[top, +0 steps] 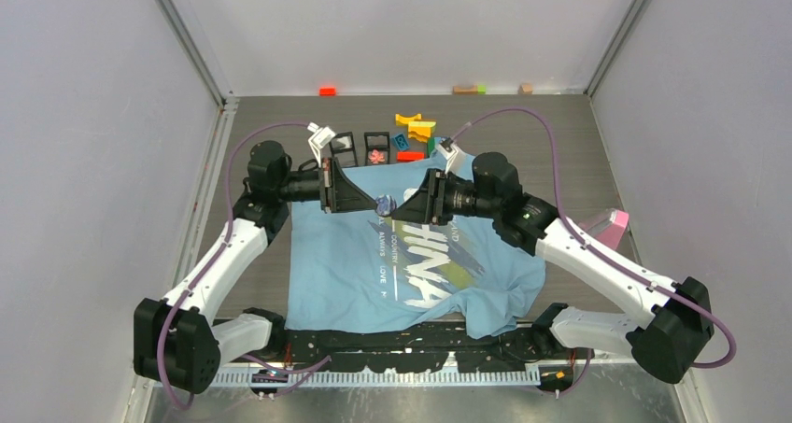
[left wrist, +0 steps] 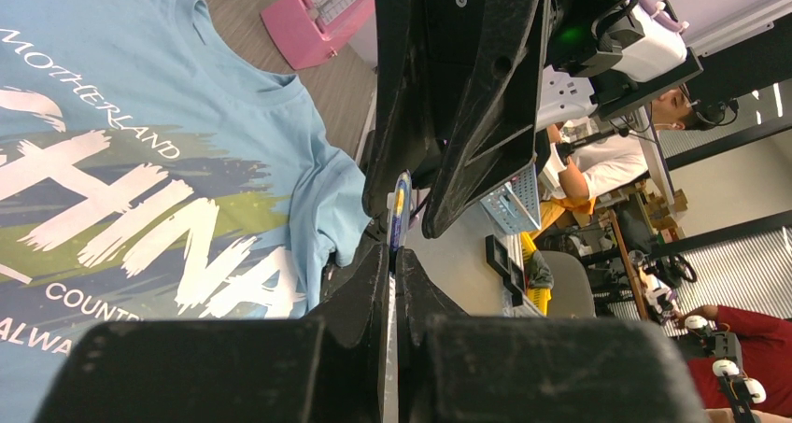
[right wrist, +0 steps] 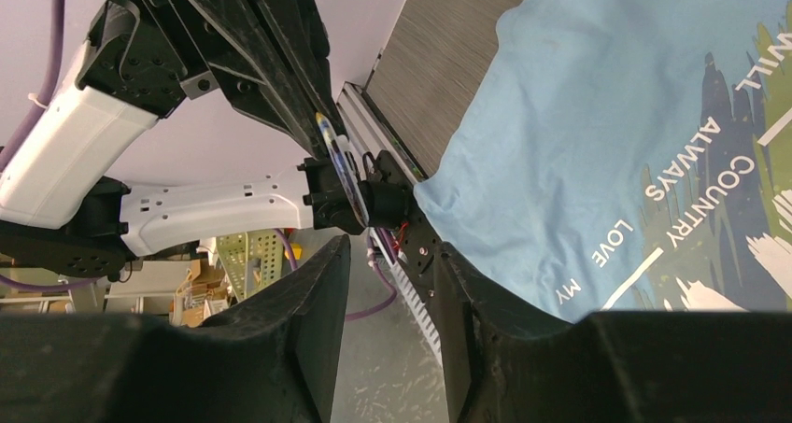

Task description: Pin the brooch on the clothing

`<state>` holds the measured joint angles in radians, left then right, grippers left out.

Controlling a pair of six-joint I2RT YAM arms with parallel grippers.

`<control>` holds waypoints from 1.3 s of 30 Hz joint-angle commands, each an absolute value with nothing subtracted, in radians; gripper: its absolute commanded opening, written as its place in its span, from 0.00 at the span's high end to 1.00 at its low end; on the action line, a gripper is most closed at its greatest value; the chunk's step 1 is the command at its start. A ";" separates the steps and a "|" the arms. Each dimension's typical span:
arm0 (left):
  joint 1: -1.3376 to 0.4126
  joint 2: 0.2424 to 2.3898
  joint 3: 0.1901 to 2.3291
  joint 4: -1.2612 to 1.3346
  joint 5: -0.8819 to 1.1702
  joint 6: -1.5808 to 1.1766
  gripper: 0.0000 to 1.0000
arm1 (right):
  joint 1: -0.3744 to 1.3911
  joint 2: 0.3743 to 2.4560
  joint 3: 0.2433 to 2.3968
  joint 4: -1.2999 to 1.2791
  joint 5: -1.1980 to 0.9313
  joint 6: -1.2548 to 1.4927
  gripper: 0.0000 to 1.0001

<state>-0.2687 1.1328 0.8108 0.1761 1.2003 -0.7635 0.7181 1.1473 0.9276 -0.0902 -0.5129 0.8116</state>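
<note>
The light blue T-shirt [top: 355, 274] with white "CHINA" lettering lies flat on the table; it also shows in the left wrist view [left wrist: 233, 87] and the right wrist view [right wrist: 607, 115]. My left gripper [top: 372, 202] is held above the shirt's lower part, shut on the small brooch [top: 384, 203], which shows edge-on at its fingertips [left wrist: 400, 204]. My right gripper [top: 400, 206] faces it tip to tip, open, its fingers [left wrist: 495, 96] on either side of the brooch [right wrist: 333, 154]. The left gripper [left wrist: 393, 247] and the right gripper [right wrist: 392, 250] nearly touch.
Coloured toy blocks [top: 416, 129] and small black frames [top: 375, 148] sit behind the shirt. A pink object [top: 609, 225] lies right of the shirt, also in the left wrist view [left wrist: 318, 21]. Small blocks lie along the back wall [top: 327, 91].
</note>
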 commanded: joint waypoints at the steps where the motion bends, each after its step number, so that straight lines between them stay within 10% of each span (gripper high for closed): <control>1: -0.278 1.107 0.805 0.224 1.235 -0.775 1.00 | 0.724 1.142 0.978 -0.011 -0.497 0.808 0.59; 13: -0.279 1.104 0.801 0.224 1.237 -0.773 1.00 | 0.731 1.183 1.023 -0.005 -0.519 0.787 0.72; 20: -0.279 1.105 0.801 0.220 1.206 -0.773 1.00 | 0.735 1.174 1.005 -0.014 -0.502 0.777 0.99; 24: -0.279 1.096 0.842 0.049 1.126 -0.685 0.49 | 0.756 1.158 1.011 -0.078 -0.420 0.698 0.99; 27: -0.279 1.066 0.896 -0.175 0.960 -0.587 0.31 | 0.791 1.154 1.047 -0.192 -0.265 0.598 0.99; 39: -0.288 0.951 0.796 -0.293 0.618 -0.938 0.21 | 1.089 1.241 1.133 -0.258 0.365 0.183 0.99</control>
<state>-0.2787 0.9726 0.8326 -0.2775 0.6865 -0.8082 1.0134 1.2057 1.0706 -0.2863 0.1036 0.3618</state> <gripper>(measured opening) 0.777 0.038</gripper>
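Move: The left hand already holds the brooch by one edge; the brooch sticks out roughly 2 cm to this hand's right. For the right hand it lies about 2 cm left, 1 cm ahead and 1 cm above, just off the half-open fingertips. Some 22 cm below the right hand, the CHINA print is centred about 7 cm right, level fore and aft, while the red flower brooch is some 22 cm ahead and 7 cm left. Rising and easing left and forward by a couple of centimetres, the right hand shuts its fingers on the free edge of the brooch while the left holds still. The left then opens wide, lets go and backs off about 4 cm left and forward, sinking 3 cm as its fingers swing counter-clockwise. The right keeps its pinch and sinks some 3.5 cm towards the shirt, tipping its fingers down and rolling them about 25 degrees. ##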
